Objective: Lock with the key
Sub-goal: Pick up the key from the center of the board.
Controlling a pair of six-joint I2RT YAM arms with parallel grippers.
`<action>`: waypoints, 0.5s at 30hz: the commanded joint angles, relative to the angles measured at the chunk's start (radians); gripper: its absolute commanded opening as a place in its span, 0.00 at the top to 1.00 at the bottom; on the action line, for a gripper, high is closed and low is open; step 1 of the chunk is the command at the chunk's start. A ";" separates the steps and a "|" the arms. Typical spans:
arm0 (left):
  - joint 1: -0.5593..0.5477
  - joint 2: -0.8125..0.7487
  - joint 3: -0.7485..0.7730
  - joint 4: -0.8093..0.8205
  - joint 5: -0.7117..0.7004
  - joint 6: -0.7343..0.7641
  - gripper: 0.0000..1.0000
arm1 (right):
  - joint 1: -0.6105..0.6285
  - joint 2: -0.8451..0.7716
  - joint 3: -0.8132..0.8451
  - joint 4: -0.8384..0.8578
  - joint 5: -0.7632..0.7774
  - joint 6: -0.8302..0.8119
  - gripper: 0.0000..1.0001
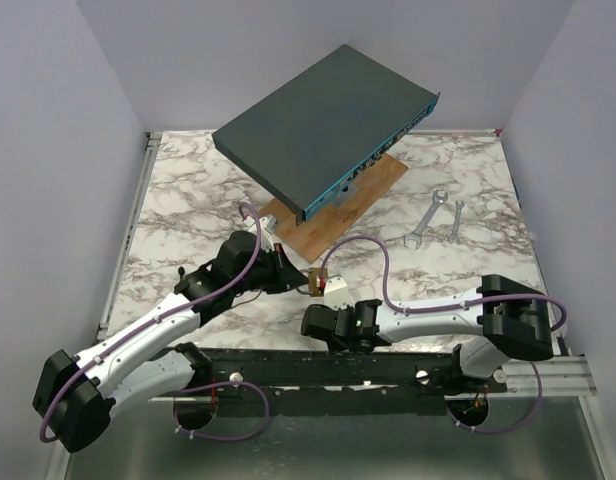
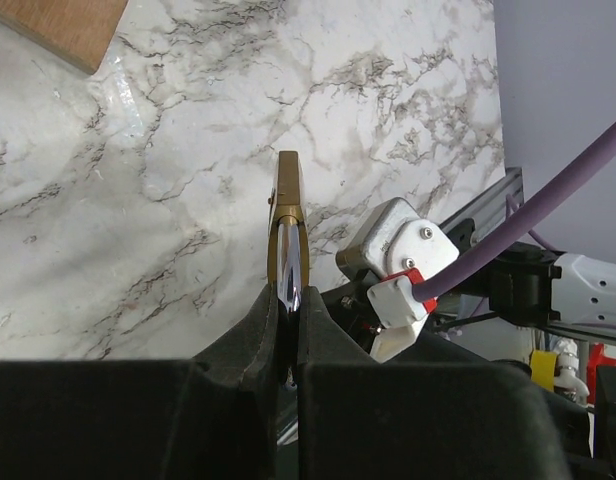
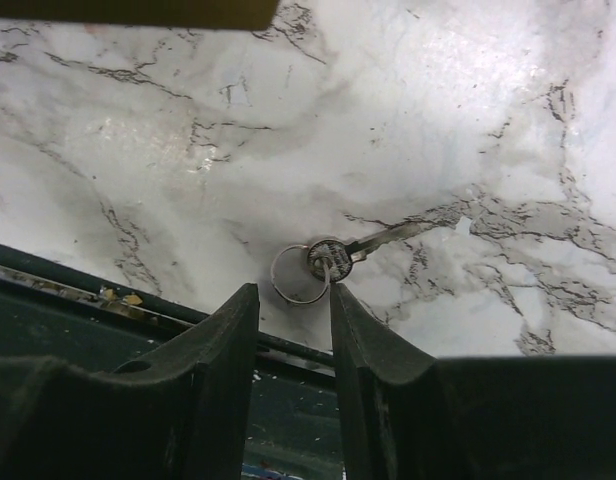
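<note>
The padlock point(image 2: 288, 205) has a brass body and a chrome shackle. My left gripper point(image 2: 288, 300) is shut on the shackle and holds the lock edge-on above the marble table point(image 2: 168, 200). From above, the padlock point(image 1: 315, 281) hangs at the left gripper point(image 1: 291, 277), near the table's front middle. The silver key point(image 3: 333, 256) lies flat on the marble with its ring point(image 3: 297, 276) beside it. My right gripper point(image 3: 293, 288) is open just short of the ring, and its right fingertip point(image 3: 338, 292) is right at the key's head. In the top view the right gripper point(image 1: 313, 322) hides the key.
A dark flat box point(image 1: 323, 125) rests tilted on a wooden board point(image 1: 328, 215) at the back middle. Two wrenches point(image 1: 438, 218) lie to the right of it. The black front rail point(image 3: 108, 295) runs just under the right fingers. The right arm's white wrist block point(image 2: 393, 240) is close beside the padlock.
</note>
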 commanded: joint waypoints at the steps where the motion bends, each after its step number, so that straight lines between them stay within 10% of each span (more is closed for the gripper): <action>1: 0.010 -0.035 0.030 0.098 0.055 -0.007 1.00 | 0.005 0.028 0.026 -0.050 0.073 0.012 0.64; 15: 0.012 0.056 0.009 0.165 0.122 -0.066 1.00 | -0.080 0.027 0.027 -0.080 0.191 0.049 0.90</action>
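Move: The key with its ring lies on the table just past the right fingertips, about 2 cm ahead, 1 cm to the right and 1 cm below the hand point, its blade pointing off to the right. The padlock hangs in the left gripper, about 11 cm ahead of the right hand, 4 cm to its left and 12 cm higher; the board's near corner is some 17 cm ahead and 7 cm left. From the left hand the key is roughly 7 cm back, 9 cm right and 15 cm down. The right fingers close from about two fifths open to nearly shut and pinch the key at its ring and bow, while the hand slides about 2 cm forward and 1.5 cm to the right, towards the key. It stays low and nearly level, the fingertips swinging about 5 degrees forward. ##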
